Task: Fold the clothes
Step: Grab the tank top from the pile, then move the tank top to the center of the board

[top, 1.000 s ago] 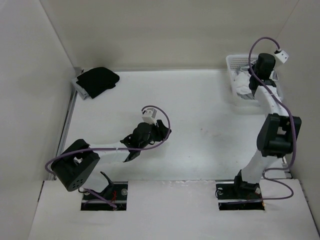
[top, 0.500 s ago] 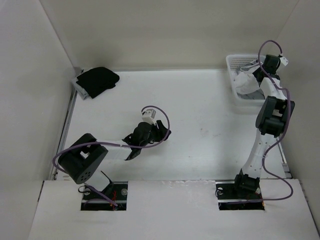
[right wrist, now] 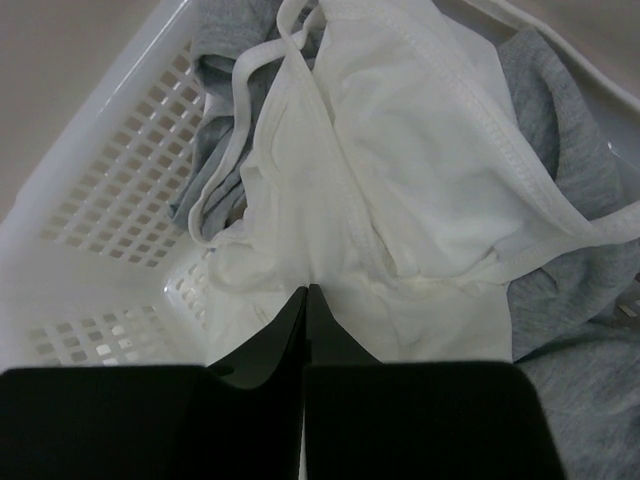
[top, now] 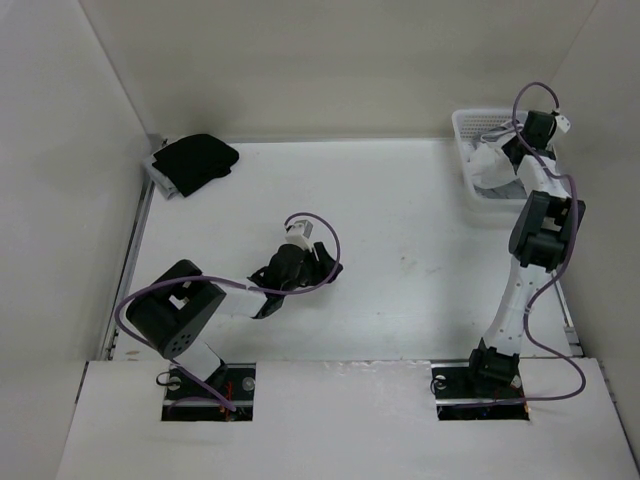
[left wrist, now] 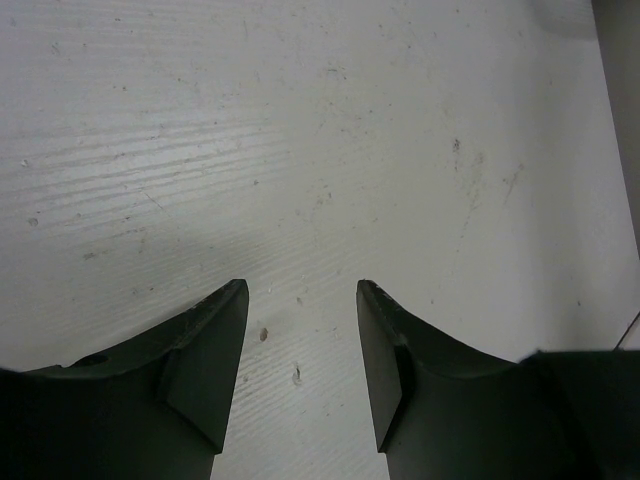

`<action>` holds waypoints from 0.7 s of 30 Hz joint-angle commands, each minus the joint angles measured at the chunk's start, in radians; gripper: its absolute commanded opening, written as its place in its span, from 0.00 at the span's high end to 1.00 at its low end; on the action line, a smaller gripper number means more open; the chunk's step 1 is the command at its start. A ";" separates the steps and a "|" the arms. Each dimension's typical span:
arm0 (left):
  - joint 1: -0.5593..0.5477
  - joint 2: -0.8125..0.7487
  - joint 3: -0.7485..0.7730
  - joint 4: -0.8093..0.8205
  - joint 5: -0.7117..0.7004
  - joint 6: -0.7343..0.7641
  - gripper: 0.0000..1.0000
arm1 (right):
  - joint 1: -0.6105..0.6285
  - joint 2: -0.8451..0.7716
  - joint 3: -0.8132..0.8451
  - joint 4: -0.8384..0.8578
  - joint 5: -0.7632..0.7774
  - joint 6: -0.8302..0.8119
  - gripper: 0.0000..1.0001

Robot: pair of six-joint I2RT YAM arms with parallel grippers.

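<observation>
The clothes, a white tank top [right wrist: 400, 150] with narrow straps, lie crumpled in a white plastic basket [right wrist: 110, 180] at the table's far right corner [top: 462, 125]. My right gripper [right wrist: 307, 288] reaches down into the basket, its jaws shut on a pinch of the tank top's fabric, whose creases run into the fingertips. In the top view the tank top [top: 487, 160] shows as a white heap beside my right gripper [top: 510, 150]. My left gripper [left wrist: 300, 290] hangs open just above the bare table near the middle [top: 325, 262], holding nothing.
A grey garment [right wrist: 560, 120] lies under and around the tank top in the basket. A black garment [top: 195, 160] sits folded at the far left corner by the wall. White walls close in the table on three sides.
My right arm has stretched farther into the basket and its jaws, open a moment ago, have shut on the white fabric. The left gripper has stayed in place while its arm shifted slightly.
</observation>
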 commanded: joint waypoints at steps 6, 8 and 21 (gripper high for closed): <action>0.011 -0.001 0.039 0.062 0.016 -0.007 0.54 | 0.012 -0.273 -0.161 0.200 -0.013 0.006 1.00; 0.011 -0.002 0.041 0.062 0.016 -0.013 0.54 | 0.027 -0.360 -0.223 0.244 -0.015 0.000 1.00; 0.053 -0.143 -0.003 0.039 -0.018 -0.038 0.54 | 0.399 -1.122 -0.583 0.356 -0.057 -0.022 1.00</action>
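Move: The right fingers are already shut on the white tank top inside the basket; its bulk lies about 3 cm below them and perhaps 2 cm to the left. Grey clothes lie some 5 cm back and 6 cm lower, and the basket's middle is about 2 cm left and 1 cm back. The clear middle of the table is roughly 30 cm back and 35 cm left. From the left hand, the tank top is some 34 cm ahead and 54 cm right. Keep the right gripper shut on its pinch of white tank top and hoist it out of the basket: ease off slowly, then speed up to rise about 34 cm, drawing some 19 cm left and 17 cm back towards the base on the way. Let the fingertips tip upward about 40 degrees while the hand turns slightly counter-clockwise. ##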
